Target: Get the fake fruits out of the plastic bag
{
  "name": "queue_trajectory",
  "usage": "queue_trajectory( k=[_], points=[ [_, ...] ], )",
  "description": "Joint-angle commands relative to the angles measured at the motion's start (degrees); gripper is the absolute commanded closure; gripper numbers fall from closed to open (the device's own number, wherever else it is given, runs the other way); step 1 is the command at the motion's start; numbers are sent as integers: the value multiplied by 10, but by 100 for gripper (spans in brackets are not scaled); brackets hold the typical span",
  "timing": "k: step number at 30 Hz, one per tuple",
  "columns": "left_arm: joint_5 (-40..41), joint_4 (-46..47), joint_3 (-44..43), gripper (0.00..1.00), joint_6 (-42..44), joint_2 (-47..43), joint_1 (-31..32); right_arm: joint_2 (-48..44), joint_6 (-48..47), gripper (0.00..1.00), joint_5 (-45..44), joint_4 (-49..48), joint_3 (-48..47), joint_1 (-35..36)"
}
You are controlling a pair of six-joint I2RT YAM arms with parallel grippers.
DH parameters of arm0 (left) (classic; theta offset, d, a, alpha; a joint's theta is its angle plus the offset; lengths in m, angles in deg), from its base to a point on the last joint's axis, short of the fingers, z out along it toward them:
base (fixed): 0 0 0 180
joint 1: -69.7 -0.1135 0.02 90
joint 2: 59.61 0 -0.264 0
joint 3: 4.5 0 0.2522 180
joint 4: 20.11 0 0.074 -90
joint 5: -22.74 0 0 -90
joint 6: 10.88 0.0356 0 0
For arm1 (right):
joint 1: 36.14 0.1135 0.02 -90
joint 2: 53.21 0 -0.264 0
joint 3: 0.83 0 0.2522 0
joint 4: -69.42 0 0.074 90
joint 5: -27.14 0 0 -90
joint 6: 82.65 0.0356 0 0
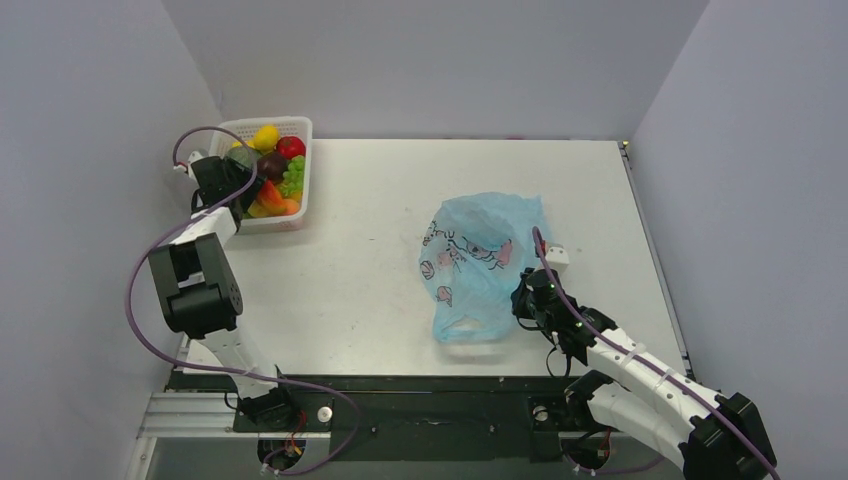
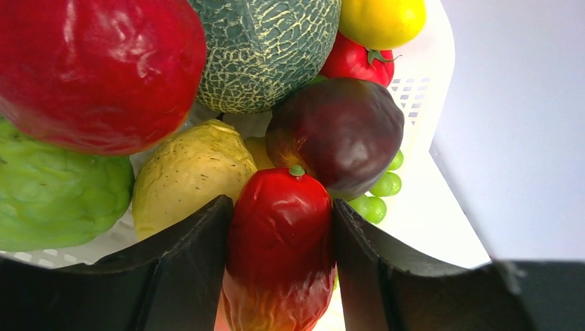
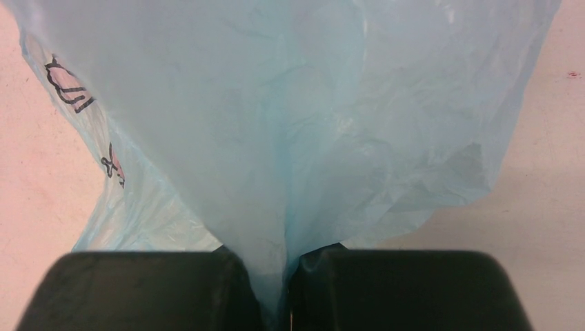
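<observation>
The light-blue plastic bag point(image 1: 480, 260) lies crumpled on the table, right of centre. My right gripper point(image 1: 528, 298) is at its near right edge, shut on a gathered fold of the bag point(image 3: 296, 103); the film runs down between the jaws of the gripper point(image 3: 276, 276). No fruit shows through the bag. My left gripper point(image 1: 245, 195) is over the white basket point(image 1: 300, 130), its jaws around a glossy red-to-orange fake fruit point(image 2: 279, 255). A dark purplish-brown fruit point(image 2: 338, 134) lies just beyond it. A yellow fruit point(image 2: 383, 21) sits at the basket's far end.
The basket also holds a netted green melon point(image 2: 265, 48), a big red fruit point(image 2: 96, 69), a pale yellow fruit point(image 2: 186, 172), a tomato point(image 2: 355, 62) and green grapes point(image 2: 379, 193). A small white part of my right gripper is at the bag's right side. Grey walls enclose the table.
</observation>
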Motion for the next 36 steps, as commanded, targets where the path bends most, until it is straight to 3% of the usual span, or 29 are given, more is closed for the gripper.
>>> queue_trajectory(
  k=[1, 7, 17, 24, 29, 31, 33, 34, 36],
  points=[
    [32, -4, -4, 45, -1, 3, 14, -3, -5, 100, 2, -27, 6, -6],
    [86, -87, -20, 26, 51, -25, 13, 1, -6, 100, 7, -29, 5, -7],
    [111, -202, -61, 24, 96, -90, 6, -8, -1, 100, -4, -17, -5, -11],
    [15, -208, -1, 25, 87, -198, 9, -39, 28, 99, -84, 50, -39, -33],
    [-76, -193, 95, 25, 60, -323, 26, -65, 30, 94, -99, 85, -51, -91],
    [-103, -188, 134, 25, 49, -375, 49, -63, 23, 85, -87, 93, -58, -117],
    [-113, -191, 168, 24, 39, -425, 87, -58, 14, 69, -75, 104, -69, -137],
    [-114, -193, 178, 25, 33, -457, 102, -57, 8, 55, -73, 117, -78, -143],
    [-107, -198, 210, 25, 24, -501, 153, -57, 3, 37, -73, 144, -96, -147]
  ],
)
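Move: The left hand still holds the red-orange fruit low over the basket's near part; the basket's middle is about 5 cm ahead, 2 cm left and 5 cm below. The eggplant lies some 6 cm ahead and 1 cm right, the grapes 4 cm ahead and 7 cm right, the melon 8 cm ahead and 7 cm left, all about 4 cm lower. The right hand still pinches the plastic bag, whose middle is roughly 8 cm ahead, 7 cm left and 3 cm below. Staying almost in place at first, the left fingers open and let go of the red-orange fruit; the hand eases back, tipping down a little, then pulls away from the basket, back about 15 cm, right and up, swinging clockwise. Late on, the right hand drags the pinched bag some 8 cm right, rising slightly and turning clockwise, its fingers opening about halfway at the end. ##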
